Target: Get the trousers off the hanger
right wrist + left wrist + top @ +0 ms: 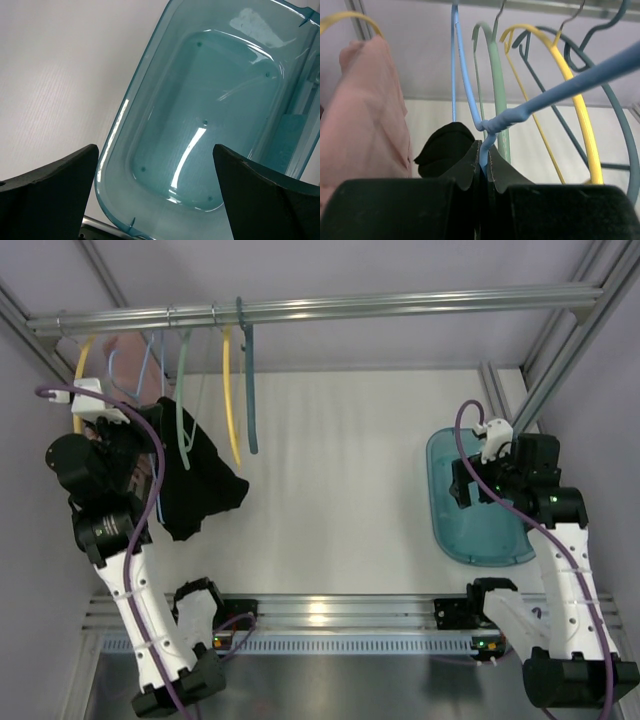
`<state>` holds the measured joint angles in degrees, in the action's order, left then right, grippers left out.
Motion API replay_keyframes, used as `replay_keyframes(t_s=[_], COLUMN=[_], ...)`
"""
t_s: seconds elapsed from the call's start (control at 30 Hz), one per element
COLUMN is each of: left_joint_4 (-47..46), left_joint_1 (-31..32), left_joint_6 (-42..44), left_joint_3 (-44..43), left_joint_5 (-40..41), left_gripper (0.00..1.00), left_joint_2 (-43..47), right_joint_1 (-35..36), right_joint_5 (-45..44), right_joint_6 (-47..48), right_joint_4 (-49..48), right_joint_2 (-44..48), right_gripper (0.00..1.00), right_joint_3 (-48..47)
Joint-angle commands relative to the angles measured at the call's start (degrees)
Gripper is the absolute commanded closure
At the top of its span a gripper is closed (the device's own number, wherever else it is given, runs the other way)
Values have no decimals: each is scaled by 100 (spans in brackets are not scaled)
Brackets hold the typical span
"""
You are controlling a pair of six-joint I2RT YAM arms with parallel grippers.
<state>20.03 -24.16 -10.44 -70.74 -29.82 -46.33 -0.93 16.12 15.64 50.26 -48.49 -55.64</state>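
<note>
The black trousers point(200, 485) hang bunched on the thin sky-blue hanger point(149, 365), which my left gripper holds off the metal rail point(400, 306) at the far left. In the left wrist view the hanger point(470, 95) runs down into my left gripper point(484, 159), which is shut on its hook, with the trousers point(442, 147) just left of the fingers. In the top view my left gripper point(135, 445) sits against the trousers' left side. My right gripper point(155, 155) is open and empty above the teal tray point(150, 85), far right point(470, 485).
A pink garment point(370, 115) hangs left of the trousers. A pale green hanger point(495, 65), a yellow hanger point(572, 90) and a teal hanger point(627, 145) hang to the right on the metal rail. The teal tray point(440, 510) lies on the white table at the right.
</note>
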Motion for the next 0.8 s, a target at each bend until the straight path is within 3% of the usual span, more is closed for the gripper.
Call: replay_keyframes(t_s=[0.0, 0.33, 0.53, 0.6, 0.77], left_joint_4=[956, 3048, 2910, 2919, 2349], left_joint_1=[-18, 184, 851, 878, 957], left_joint_6=[375, 509, -10, -2, -835], left_joint_3=[-194, -1450, -2250, -2452, -2462], left_joint_5=[327, 2190, 2288, 2009, -451], left_gripper=[100, 100, 100, 100, 100], left_joint_2=[317, 976, 1522, 1486, 1381], right_joint_1=[-65, -65, -65, -65, -65], right_joint_5=[58, 67, 163, 190, 243], right_joint_6=[132, 334, 422, 440, 449], right_joint_4=[80, 283, 309, 318, 361], right_joint_2=[208, 586, 648, 639, 656], right_gripper=[1, 1, 1, 1, 1], right_joint_3=[-369, -378, -378, -404, -509])
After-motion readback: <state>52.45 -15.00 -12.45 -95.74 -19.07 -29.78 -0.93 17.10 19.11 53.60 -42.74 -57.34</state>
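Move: At the left hand's fingertips is the lower corner of the blue hanger, still pinched and already off the rail; the black trousers droop from it, their middle about 20 cm below and 6 cm to the right, roughly level fore and aft. The rail runs some 18 cm ahead and 15 cm up. The pink garment hangs about 12 cm ahead and 8 cm left, the green hanger 15 cm ahead and 5 cm right. From the right hand, the trousers lie about 55 cm left and 3 cm ahead. Hauling the pinched blue hanger back from the rail, the left hand travels about 19 cm towards the robot, dipping at first, then climbing to end some 7 cm higher and swinging right at the end. It tips down and turns left roughly 15 degrees, then undoes both and finishes tipped slightly up, grip kept. The open right hand eases back and up about 3 cm above the bin. ##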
